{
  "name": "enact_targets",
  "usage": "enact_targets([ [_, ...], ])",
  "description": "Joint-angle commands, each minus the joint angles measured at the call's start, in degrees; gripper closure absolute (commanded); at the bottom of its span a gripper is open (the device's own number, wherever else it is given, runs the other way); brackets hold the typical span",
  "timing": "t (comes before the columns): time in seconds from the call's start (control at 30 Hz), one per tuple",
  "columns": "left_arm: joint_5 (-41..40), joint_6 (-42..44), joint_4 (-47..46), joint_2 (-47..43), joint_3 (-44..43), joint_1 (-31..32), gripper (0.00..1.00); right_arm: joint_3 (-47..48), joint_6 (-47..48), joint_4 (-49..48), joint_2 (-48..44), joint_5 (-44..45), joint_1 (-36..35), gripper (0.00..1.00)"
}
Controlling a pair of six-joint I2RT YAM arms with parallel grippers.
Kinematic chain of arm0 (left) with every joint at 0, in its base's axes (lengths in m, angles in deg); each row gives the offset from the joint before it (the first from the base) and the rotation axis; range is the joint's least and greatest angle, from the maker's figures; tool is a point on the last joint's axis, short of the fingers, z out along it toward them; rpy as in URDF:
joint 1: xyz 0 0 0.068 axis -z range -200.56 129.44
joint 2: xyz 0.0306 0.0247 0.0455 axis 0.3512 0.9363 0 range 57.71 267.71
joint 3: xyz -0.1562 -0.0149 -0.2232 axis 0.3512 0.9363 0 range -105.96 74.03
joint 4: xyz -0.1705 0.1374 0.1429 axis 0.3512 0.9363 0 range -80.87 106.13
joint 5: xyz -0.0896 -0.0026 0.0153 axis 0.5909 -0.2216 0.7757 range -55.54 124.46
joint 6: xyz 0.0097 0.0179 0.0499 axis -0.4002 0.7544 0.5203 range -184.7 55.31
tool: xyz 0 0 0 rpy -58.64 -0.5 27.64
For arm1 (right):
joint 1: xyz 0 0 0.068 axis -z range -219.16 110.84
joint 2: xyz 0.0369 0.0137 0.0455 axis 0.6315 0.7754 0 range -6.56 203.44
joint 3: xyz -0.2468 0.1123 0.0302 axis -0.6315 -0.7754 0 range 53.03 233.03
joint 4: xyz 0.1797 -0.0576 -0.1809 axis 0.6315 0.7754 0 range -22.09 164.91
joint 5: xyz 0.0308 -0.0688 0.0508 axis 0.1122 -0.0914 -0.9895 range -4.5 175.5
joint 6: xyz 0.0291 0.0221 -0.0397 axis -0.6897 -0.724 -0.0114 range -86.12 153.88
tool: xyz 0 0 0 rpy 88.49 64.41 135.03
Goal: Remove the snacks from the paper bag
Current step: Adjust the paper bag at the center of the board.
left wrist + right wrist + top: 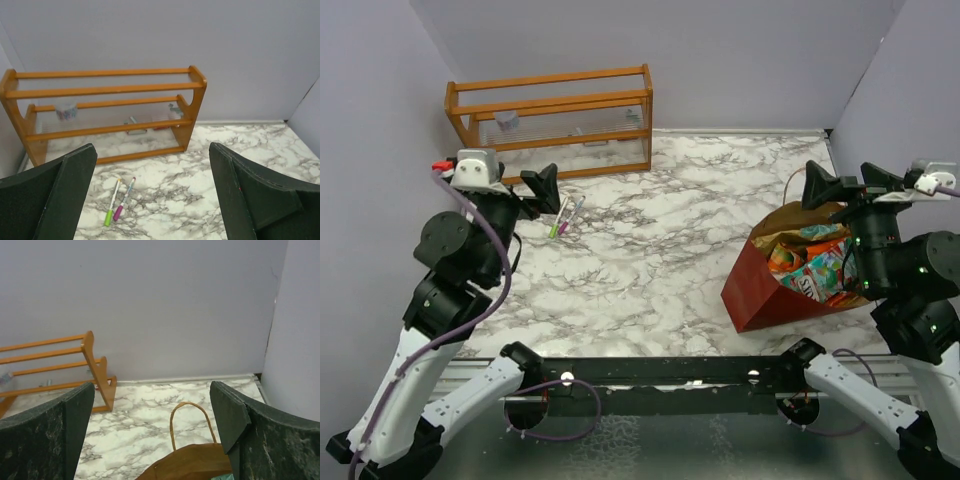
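Observation:
The dark red paper bag (760, 292) lies at the right of the marble table, its mouth open upward, brown inside. Several orange, red and teal snacks (812, 268) fill it. My right gripper (848, 184) is open and empty, held above the bag's far rim. In the right wrist view the bag's brown rim (200, 462) and a cord handle (187, 405) show between my open right gripper (152, 435). My left gripper (542, 186) is open and empty at the far left, also seen in the left wrist view (152, 195).
An orange wooden rack (555, 115) stands at the back left, also seen in the left wrist view (107, 112). A green pen and a pink pen (565, 217) lie in front of it. Lilac walls close in the table on three sides.

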Motion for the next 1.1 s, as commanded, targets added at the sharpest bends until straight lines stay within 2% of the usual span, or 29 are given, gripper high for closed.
enact_targets([
  [0.0, 6.35, -6.24, -2.31, 2.07, 3.23, -3.81, 0.01, 3.81, -5.75, 7.35, 3.51, -5.23, 5.93, 0.01],
  [0.37, 20.52, -13.05, -3.9, 9.58, 6.08, -9.48, 0.01, 8.67, -12.27, 15.6, 9.22, -9.36, 14.7, 0.01],
  [0.6, 36.48, -20.72, -11.75, 15.88, 7.43, -9.54, 0.01, 8.93, -15.61, 18.17, 8.41, -11.42, 16.44, 0.01],
  [0.7, 41.89, -24.75, -17.72, 19.81, 7.4, -5.53, 0.01, 9.79, -17.07, 19.88, 8.26, -13.25, 16.7, 0.01],
  [0.83, 43.39, -25.65, -22.37, 27.17, 4.18, 4.91, 0.01, 12.13, -16.97, 22.73, 8.78, -20.9, 16.85, 0.01],
  [0.93, 44.21, -24.27, -24.27, 34.94, -0.64, 12.78, 0.01, 12.54, -16.0, 23.38, 7.62, -26.44, 16.92, 0.01],
  [1.07, 43.17, -19.49, -22.91, 46.4, -11.23, 19.88, 0.01, 10.33, -15.4, 21.07, 3.53, -33.09, 16.95, 0.01],
])
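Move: The snack-filled paper bag stands about 53 cm to the right of the left hand and nearly level with it in reach, its middle some 34 cm lower. Ahead of the left hand, down on the board, lie two pens about 28 cm out and 3 cm to the left; the wooden rack stands about 42 cm out and 7 cm to the left, 40 cm below. From the right hand the bag is almost straight below, about 34 cm down and 3 cm to the right. The left hand, fingers open, first reaches forward about 7 cm while sinking some 10 cm, then sweeps fast to the right, about 30 cm in all, towards the left side of the paper bag, drawing back again as it turns clockwise nearly 60 degrees until its fingers point mostly rightward. The right hand, also open, stays above the bag: it eases about 4 cm forward and 5 cm down with its fingers tipping down some 15 degrees, then draws back, rises slightly and shifts a little left, neither hand touching the bag yet. ##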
